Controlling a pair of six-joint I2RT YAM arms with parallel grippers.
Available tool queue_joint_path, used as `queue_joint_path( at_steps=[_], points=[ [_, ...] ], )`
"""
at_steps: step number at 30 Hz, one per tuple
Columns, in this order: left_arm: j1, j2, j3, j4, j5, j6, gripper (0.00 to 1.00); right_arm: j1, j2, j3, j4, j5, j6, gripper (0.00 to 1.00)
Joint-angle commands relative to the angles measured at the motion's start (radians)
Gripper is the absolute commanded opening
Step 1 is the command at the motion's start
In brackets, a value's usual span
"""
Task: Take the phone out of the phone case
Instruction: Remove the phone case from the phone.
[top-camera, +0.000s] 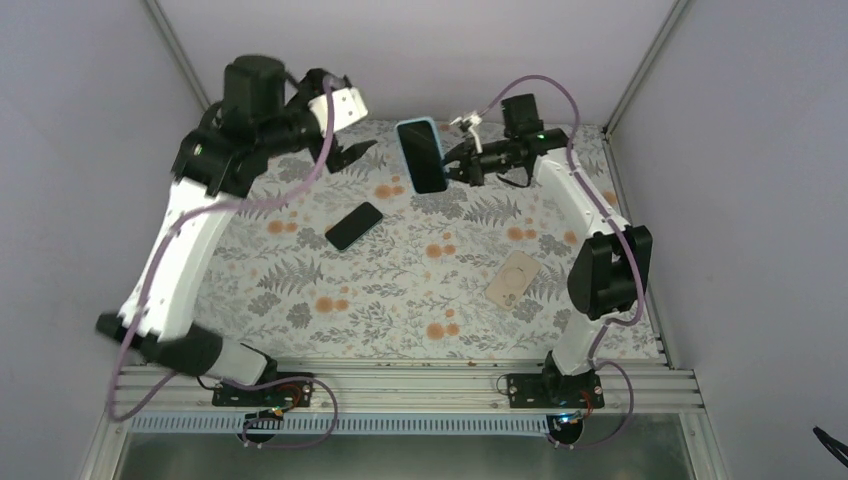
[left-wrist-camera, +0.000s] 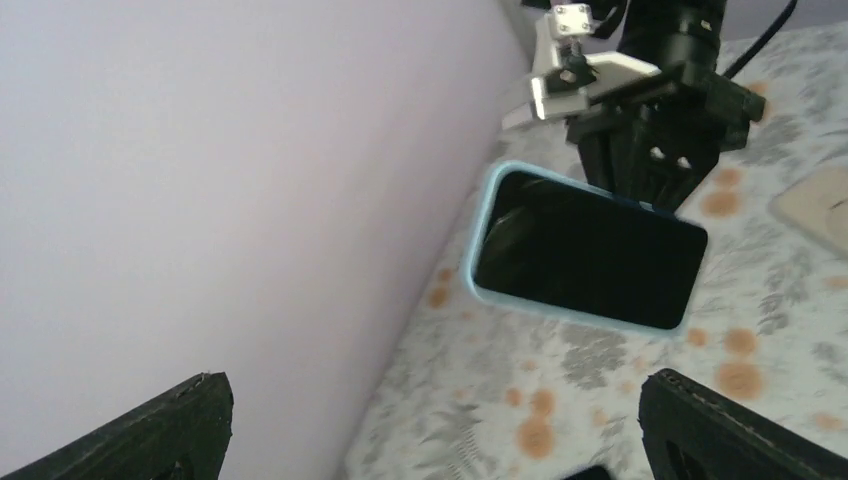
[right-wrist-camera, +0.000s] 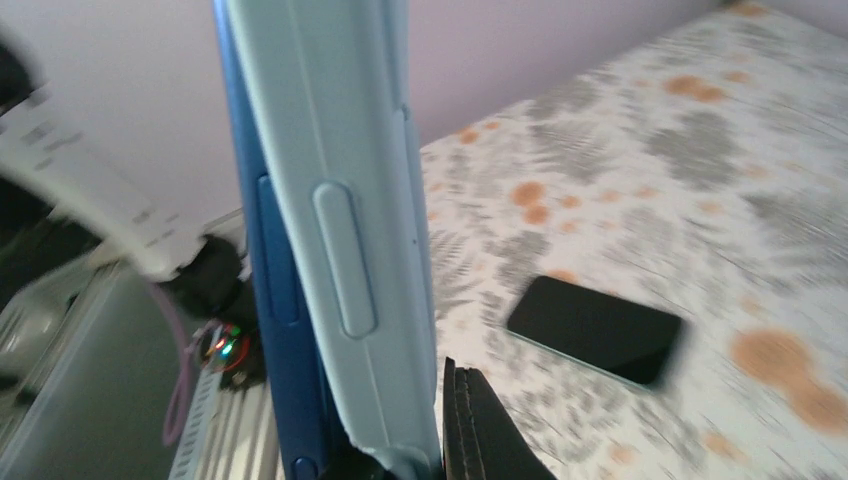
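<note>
A light blue phone case (top-camera: 415, 122) with the phone (top-camera: 424, 160) in it hangs above the far middle of the table, black screen facing up. My right gripper (top-camera: 455, 165) is shut on its right long edge. The right wrist view shows the case's side (right-wrist-camera: 350, 200) edge-on, with the phone's dark blue edge (right-wrist-camera: 275, 300) standing beside it; one black finger (right-wrist-camera: 480, 420) presses the case and the other is hidden. My left gripper (top-camera: 350, 155) is open and empty, left of the case and apart from it. From the left wrist, the case (left-wrist-camera: 483, 210) sits beyond the wide-apart fingers (left-wrist-camera: 435, 400).
A second black phone (top-camera: 353, 226) lies flat on the floral cloth left of centre, also seen from the right wrist (right-wrist-camera: 595, 330). A beige case (top-camera: 513, 280) lies at the right. Grey walls close in the back and both sides.
</note>
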Motion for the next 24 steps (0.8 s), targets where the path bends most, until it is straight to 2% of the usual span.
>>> queue_joint_path(
  at_steps=[1, 4, 8, 11, 16, 24],
  points=[
    [-0.123, -0.22, -0.316, 0.385, -0.406, 0.061, 1.0, -0.115, 0.022, -0.018, 0.307, 0.056, 0.386, 0.03],
    [-0.213, -0.288, -0.537, 0.648, -0.58, 0.105, 1.0, -0.133, 0.074, 0.054, 0.329, 0.184, 0.457, 0.03],
    [-0.302, -0.237, -0.676, 0.822, -0.69, 0.125, 1.0, -0.116, 0.068, 0.054, 0.448, 0.318, 0.614, 0.03],
    [-0.35, -0.187, -0.765, 0.993, -0.715, 0.177, 1.0, -0.064, 0.045, 0.08, 0.46, 0.533, 0.674, 0.03],
    [-0.36, -0.071, -0.696, 1.057, -0.64, 0.12, 1.0, -0.027, 0.05, 0.151, 0.439, 0.668, 0.717, 0.03],
    [-0.358, 0.065, -0.613, 1.081, -0.59, 0.068, 1.0, -0.016, 0.051, 0.183, 0.44, 0.683, 0.745, 0.03]
  ],
)
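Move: The phone in the light-blue case is already gripped by its edge in the right hand, its middle about 5 cm left, 2 ahead and 4 above that hand's point; from the open left hand it lies roughly 11 cm right, 3 ahead and 11 below. The bare black phone is on the table, some 7 cm left of the left hand, 6 ahead and 44 below. The beige case lies about 16 cm right of the right hand, 10 back and 29 below. The cased phone is carried some 15 cm forward by the right hand, which drifts slightly right, turns about 45 degrees clockwise and keeps its shut grip on the case edge. The left hand, wide open and empty, backs off about 4 cm, then sweeps right and forward while dropping, rises a little at the end, and tips up some 25 degrees, its fingers facing the phone without touching. ##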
